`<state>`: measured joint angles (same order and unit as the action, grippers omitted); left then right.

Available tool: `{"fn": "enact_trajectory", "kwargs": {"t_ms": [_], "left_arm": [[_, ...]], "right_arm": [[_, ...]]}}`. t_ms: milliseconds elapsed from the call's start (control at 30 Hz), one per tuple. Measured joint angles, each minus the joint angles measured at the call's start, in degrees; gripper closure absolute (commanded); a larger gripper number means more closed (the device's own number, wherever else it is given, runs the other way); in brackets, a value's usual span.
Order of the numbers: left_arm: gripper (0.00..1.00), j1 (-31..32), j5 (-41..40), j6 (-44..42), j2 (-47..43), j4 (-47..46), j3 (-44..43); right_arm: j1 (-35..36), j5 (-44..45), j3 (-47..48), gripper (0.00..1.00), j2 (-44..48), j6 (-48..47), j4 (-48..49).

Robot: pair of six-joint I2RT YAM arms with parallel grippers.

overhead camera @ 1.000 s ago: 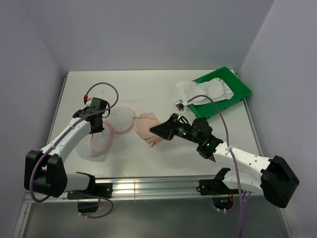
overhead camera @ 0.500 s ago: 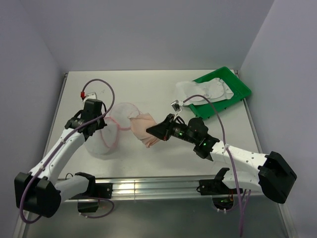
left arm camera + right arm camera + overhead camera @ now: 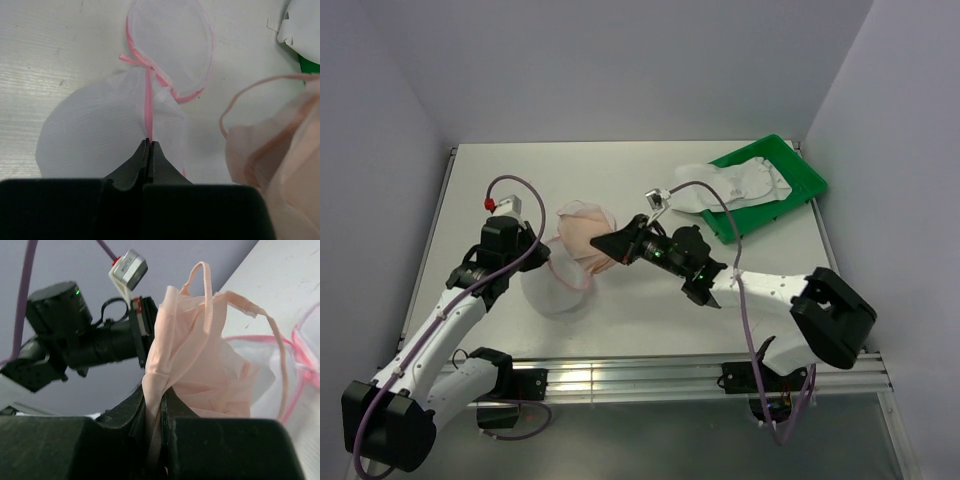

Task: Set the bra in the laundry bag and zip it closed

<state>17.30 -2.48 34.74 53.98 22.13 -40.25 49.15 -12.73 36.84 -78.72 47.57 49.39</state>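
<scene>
The laundry bag (image 3: 556,292) is a white mesh pouch with a pink rim, lying left of centre on the table. My left gripper (image 3: 541,262) is shut on its pink rim; in the left wrist view the closed tips (image 3: 150,143) pinch the pink strip above the mesh (image 3: 95,135). The round flap (image 3: 170,45) lies open beyond. The peach bra (image 3: 582,232) hangs from my right gripper (image 3: 617,245), which is shut on its fabric (image 3: 200,355) just above the bag's opening (image 3: 252,372). The bra (image 3: 282,155) shows at the right of the left wrist view.
A green tray (image 3: 798,178) stands at the back right with white garments (image 3: 730,186) spilling over its left edge. Lilac walls close the table at the back and both sides. The left arm's wrist (image 3: 75,335) sits just left of the bra.
My left gripper has closed on the bag's pink rim and drawn it rightward and upward. My right arm has carried the bra leftward until it hangs over the bag.
</scene>
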Motion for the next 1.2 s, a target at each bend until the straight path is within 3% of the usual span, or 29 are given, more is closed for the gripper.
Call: {"fn": "enact_trajectory", "kwargs": {"t_ms": [200,433,700,1000,1200], "left_arm": [[1.00,0.0,1.7,0.7,-1.4,-3.1,1.6],[1.00,0.0,2.3,0.9,-3.1,-4.8,1.6],[1.00,0.0,2.7,1.2,-3.5,-5.2,1.7],[1.00,0.2,6.0,1.6,-3.1,-7.5,2.0],[1.00,4.9,7.1,2.4,-1.7,-8.3,2.0]], "right_arm": [[2.3,0.3,6.2,1.00,-10.8,2.4,3.9],[4.8,0.5,6.5,1.00,-20.2,6.7,9.7],[4.5,2.4,5.0,1.00,-22.4,9.9,16.0],[4.4,3.0,4.9,1.00,-23.9,10.1,15.7],[4.6,3.1,5.0,1.00,-26.3,10.1,15.1]]}}
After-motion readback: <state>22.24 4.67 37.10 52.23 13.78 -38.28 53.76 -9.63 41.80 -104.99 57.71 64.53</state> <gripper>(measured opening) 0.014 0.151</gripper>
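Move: My right hand holds the bra. The bag's mouth lies about 8 cm to its left, level fore and aft and some 12 cm below. The bag's near lobe is roughly 9 cm left, 3 cm back and 20 cm below, the far lobe about 14 cm ahead and 22 below. From my left hand, shut on the pink zip edge, the mouth is about 3 cm right and 3 below, and the bra some 9 cm right, 2 ahead and 6 above. I carry the bra left with my right hand, about 6 cm towards my left hand, then sink it nearly 10 cm in two steps with a short pause, down into the bag's mouth, grip kept. My left hand keeps pinching the pink edge, lifts it some 2 cm, then late on draws it about 4 cm right towards the bra, turning slightly clockwise. ##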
